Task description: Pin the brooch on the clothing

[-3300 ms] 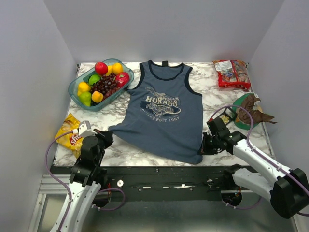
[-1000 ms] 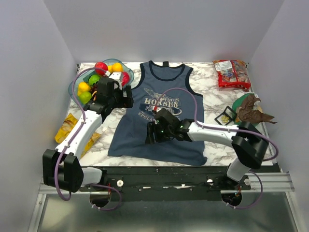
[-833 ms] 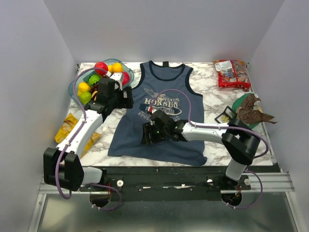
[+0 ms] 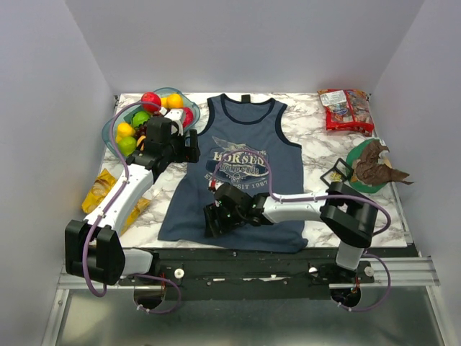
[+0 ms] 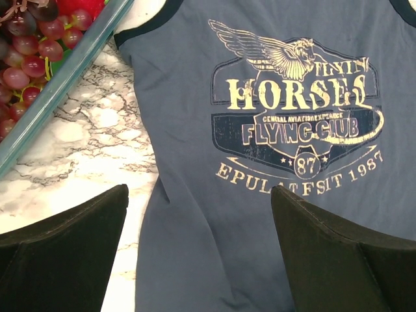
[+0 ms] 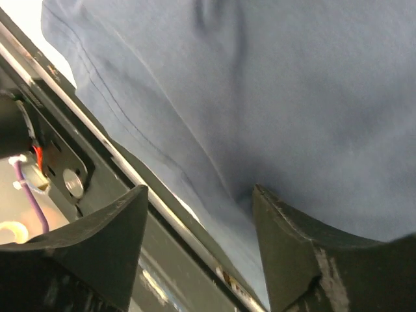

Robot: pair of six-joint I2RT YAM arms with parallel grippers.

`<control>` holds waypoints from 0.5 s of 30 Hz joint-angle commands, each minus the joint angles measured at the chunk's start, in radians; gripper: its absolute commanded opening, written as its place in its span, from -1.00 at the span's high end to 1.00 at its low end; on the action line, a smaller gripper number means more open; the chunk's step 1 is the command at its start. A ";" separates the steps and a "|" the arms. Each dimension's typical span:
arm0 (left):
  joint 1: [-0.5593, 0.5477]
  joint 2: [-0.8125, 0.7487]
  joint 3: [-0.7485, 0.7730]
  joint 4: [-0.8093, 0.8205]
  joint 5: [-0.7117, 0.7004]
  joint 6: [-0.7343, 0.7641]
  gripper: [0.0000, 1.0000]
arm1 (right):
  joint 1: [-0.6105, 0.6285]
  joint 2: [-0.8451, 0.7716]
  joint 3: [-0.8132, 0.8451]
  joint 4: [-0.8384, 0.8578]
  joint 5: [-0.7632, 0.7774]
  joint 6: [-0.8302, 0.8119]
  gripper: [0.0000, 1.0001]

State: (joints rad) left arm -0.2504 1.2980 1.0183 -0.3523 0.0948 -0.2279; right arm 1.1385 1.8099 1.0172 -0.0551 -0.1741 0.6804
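The clothing (image 4: 248, 180), a slate-blue tank top with a pale "HORSES" print, lies flat in the middle of the marble table. My left gripper (image 4: 193, 146) hovers open at its left armhole; in the left wrist view its fingers (image 5: 78, 234) straddle the shirt's left edge (image 5: 195, 143), holding nothing. My right gripper (image 4: 210, 222) is open at the lower left hem. In the right wrist view one finger (image 6: 292, 247) presses into the cloth (image 6: 292, 97), making a crease, and the other hangs over the table's front edge. The brooch is not in view.
A glass tray (image 4: 114, 133) of fruit, with grapes (image 5: 26, 52), sits just left of the left gripper. A yellow chip bag (image 4: 101, 194), a red snack bag (image 4: 346, 108), a green plate (image 4: 356, 153) and a small black-framed box (image 4: 336, 171) ring the shirt. The metal front rail (image 6: 65, 130) runs below the hem.
My right gripper has slid left and toward the front edge over the lower shirt, and the shirt has shifted with it. Its jaws stand slightly wider. The left arm has stayed put over the last second.
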 commanded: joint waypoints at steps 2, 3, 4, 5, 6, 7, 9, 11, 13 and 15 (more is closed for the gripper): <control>0.003 -0.031 -0.017 0.016 0.000 0.018 -0.98 | 0.015 -0.101 0.053 -0.216 0.085 -0.044 -0.57; 0.003 -0.040 -0.024 0.019 -0.006 0.018 -0.98 | 0.014 -0.147 0.076 -0.239 0.123 -0.067 -0.61; 0.003 -0.058 -0.029 0.032 -0.015 0.019 -0.98 | 0.015 -0.177 0.086 -0.261 0.145 -0.073 -0.64; 0.003 -0.069 -0.035 0.039 -0.020 0.019 -0.98 | 0.014 -0.205 0.090 -0.303 0.169 -0.079 -0.68; 0.003 -0.078 -0.043 0.045 -0.023 0.019 -0.98 | 0.014 -0.269 0.096 -0.324 0.230 -0.096 -0.76; 0.003 -0.097 -0.044 0.053 -0.027 0.018 -0.97 | 0.014 -0.300 0.103 -0.342 0.258 -0.107 -0.81; 0.003 -0.109 -0.037 0.059 -0.032 0.012 -0.98 | 0.014 -0.365 0.109 -0.400 0.354 -0.139 -0.94; 0.003 -0.123 -0.021 0.059 -0.026 -0.005 -0.98 | 0.003 -0.450 0.119 -0.460 0.421 -0.157 -1.00; 0.003 -0.134 0.015 0.059 -0.017 -0.013 -0.98 | -0.047 -0.530 0.113 -0.485 0.464 -0.182 -1.00; 0.005 -0.140 0.049 0.065 -0.026 -0.031 -0.97 | -0.115 -0.578 0.087 -0.499 0.437 -0.197 -1.00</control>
State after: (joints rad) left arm -0.2504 1.1923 0.9943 -0.3271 0.0860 -0.2325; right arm 1.1175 1.3174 1.1191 -0.4271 0.1501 0.5472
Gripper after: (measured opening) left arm 0.988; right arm 0.997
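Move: Some 20 cm ahead and 43 cm to the right of the right hand, at table level, the brooch in its dark frame lies. The brown hat stands about 12 cm right of the brooch and 2 cm farther out; the shirt's print is 22 cm ahead of the right hand and 10 cm right. From the left hand, the brooch is roughly 49 cm to the right, 2 cm back and 16 cm below. Rising quickly from the shirt's lower left part, the right hand comes free of the cloth and climbs about 17 cm, veering right and a little forward towards the brooch while its wrist swings the fingertips out forward some 20 degrees. Its part-open fingers spread fully. The left hand, still wide open and empty, lifts about 3 cm. ##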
